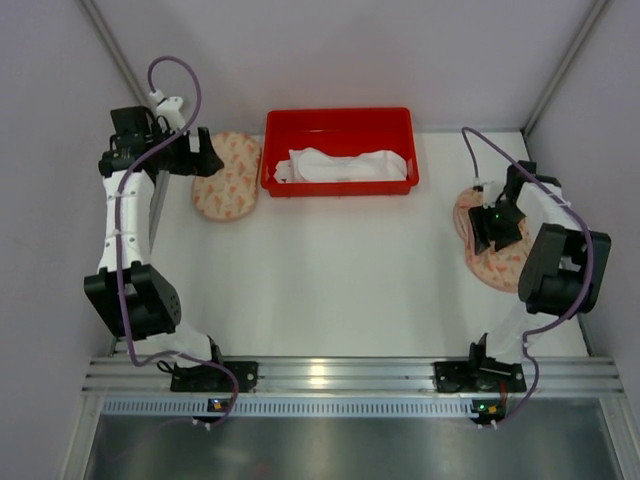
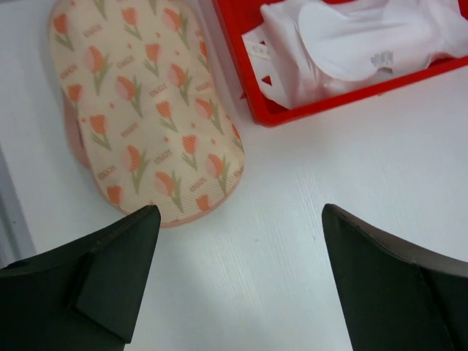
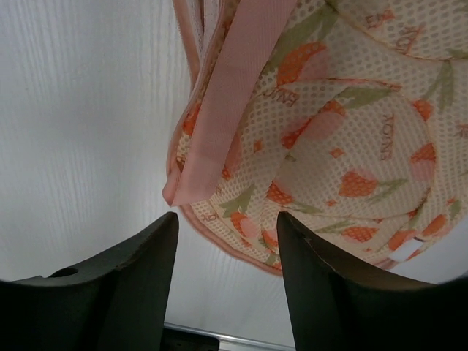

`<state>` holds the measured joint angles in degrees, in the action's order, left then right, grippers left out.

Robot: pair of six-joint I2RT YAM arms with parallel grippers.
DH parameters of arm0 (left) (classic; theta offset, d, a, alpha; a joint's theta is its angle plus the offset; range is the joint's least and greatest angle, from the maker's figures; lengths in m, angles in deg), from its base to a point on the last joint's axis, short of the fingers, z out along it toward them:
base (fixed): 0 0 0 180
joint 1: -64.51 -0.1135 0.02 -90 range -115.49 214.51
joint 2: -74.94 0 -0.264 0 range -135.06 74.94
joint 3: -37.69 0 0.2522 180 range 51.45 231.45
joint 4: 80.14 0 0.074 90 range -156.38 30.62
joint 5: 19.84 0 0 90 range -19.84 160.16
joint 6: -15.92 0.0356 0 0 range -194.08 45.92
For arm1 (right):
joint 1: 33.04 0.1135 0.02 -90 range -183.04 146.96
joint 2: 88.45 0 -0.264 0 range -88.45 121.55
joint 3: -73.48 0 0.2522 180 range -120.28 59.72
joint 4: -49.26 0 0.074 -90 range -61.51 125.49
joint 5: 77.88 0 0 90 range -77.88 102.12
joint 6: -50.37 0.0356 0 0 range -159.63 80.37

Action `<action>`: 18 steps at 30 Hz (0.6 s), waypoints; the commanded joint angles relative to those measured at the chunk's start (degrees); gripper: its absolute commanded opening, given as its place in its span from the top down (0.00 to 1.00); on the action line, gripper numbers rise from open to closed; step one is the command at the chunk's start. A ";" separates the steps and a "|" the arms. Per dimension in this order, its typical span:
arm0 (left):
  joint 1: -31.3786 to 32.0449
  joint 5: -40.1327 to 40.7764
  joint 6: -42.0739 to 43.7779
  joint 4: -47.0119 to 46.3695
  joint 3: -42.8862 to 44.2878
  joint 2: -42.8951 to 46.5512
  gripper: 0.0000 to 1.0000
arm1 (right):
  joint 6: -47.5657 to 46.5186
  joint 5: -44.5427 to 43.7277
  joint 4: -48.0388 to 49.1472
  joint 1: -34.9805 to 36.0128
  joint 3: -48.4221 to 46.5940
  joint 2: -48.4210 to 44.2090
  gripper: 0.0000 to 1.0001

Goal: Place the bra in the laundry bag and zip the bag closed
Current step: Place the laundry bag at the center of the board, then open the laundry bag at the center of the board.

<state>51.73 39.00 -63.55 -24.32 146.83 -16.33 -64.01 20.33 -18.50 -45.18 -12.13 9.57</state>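
A white bra (image 1: 345,165) (image 2: 351,44) lies in the red bin (image 1: 340,115) (image 2: 241,80) at the back middle. One tulip-print mesh laundry bag (image 1: 228,175) (image 2: 142,102) lies flat to the left of the bin. My left gripper (image 1: 205,158) (image 2: 241,212) hovers open over bare table just beside its rounded end, holding nothing. A second tulip-print laundry bag (image 1: 495,262) (image 3: 351,131) lies at the right. My right gripper (image 1: 497,228) (image 3: 227,216) is low over it, jaws apart, with the bag's pink-edged rim between the fingertips. A pink strip (image 3: 234,95) of the bag's edge folds over there.
Grey walls close in the table on the left, back and right. An aluminium rail (image 1: 330,375) carrying both arm bases runs along the near edge. The right arm's elbow (image 1: 560,265) overhangs the right bag.
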 commanded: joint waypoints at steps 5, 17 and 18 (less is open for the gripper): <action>0.12 -5.23 3.98 -0.32 -5.37 9.43 0.02 | -1.19 -1.35 4.42 3.87 6.63 1.39 0.50; 0.21 -6.11 3.19 -0.40 -9.94 11.37 0.02 | -0.49 0.47 4.87 16.18 7.87 -1.50 1.00; 0.21 -6.46 3.27 -0.40 -10.20 11.37 0.02 | -0.40 1.54 3.91 16.36 7.52 -2.38 1.00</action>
<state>51.80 34.80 -60.73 -23.29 137.56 -6.54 -63.95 17.25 -14.35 -30.18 -4.00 10.96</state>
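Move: The empty laundry bag lies flat under my right hand, its middle about 4 cm ahead, 4 cm to the right and 5 cm below; the end of its pink zip band sits nearer, some 3 cm left and 2 cm back. The board's bare centre is roughly 29 cm to my right hand's left, hardly farther out. The red tray stands around 31 cm left and 22 cm ahead of it. From my left hand the empty bag is some 55 cm right, 10 cm back and 26 cm below. I sink my right hand about 4 cm onto the bag while drawing it back a little, then sweep it some 7 cm to the left, low and level, turning about 15 degrees counter-clockwise as the half-open fingers shut and pinch the fabric beside the end of the pink band. My open, empty left hand backs off about 5 cm towards its base, drifting slightly right. ##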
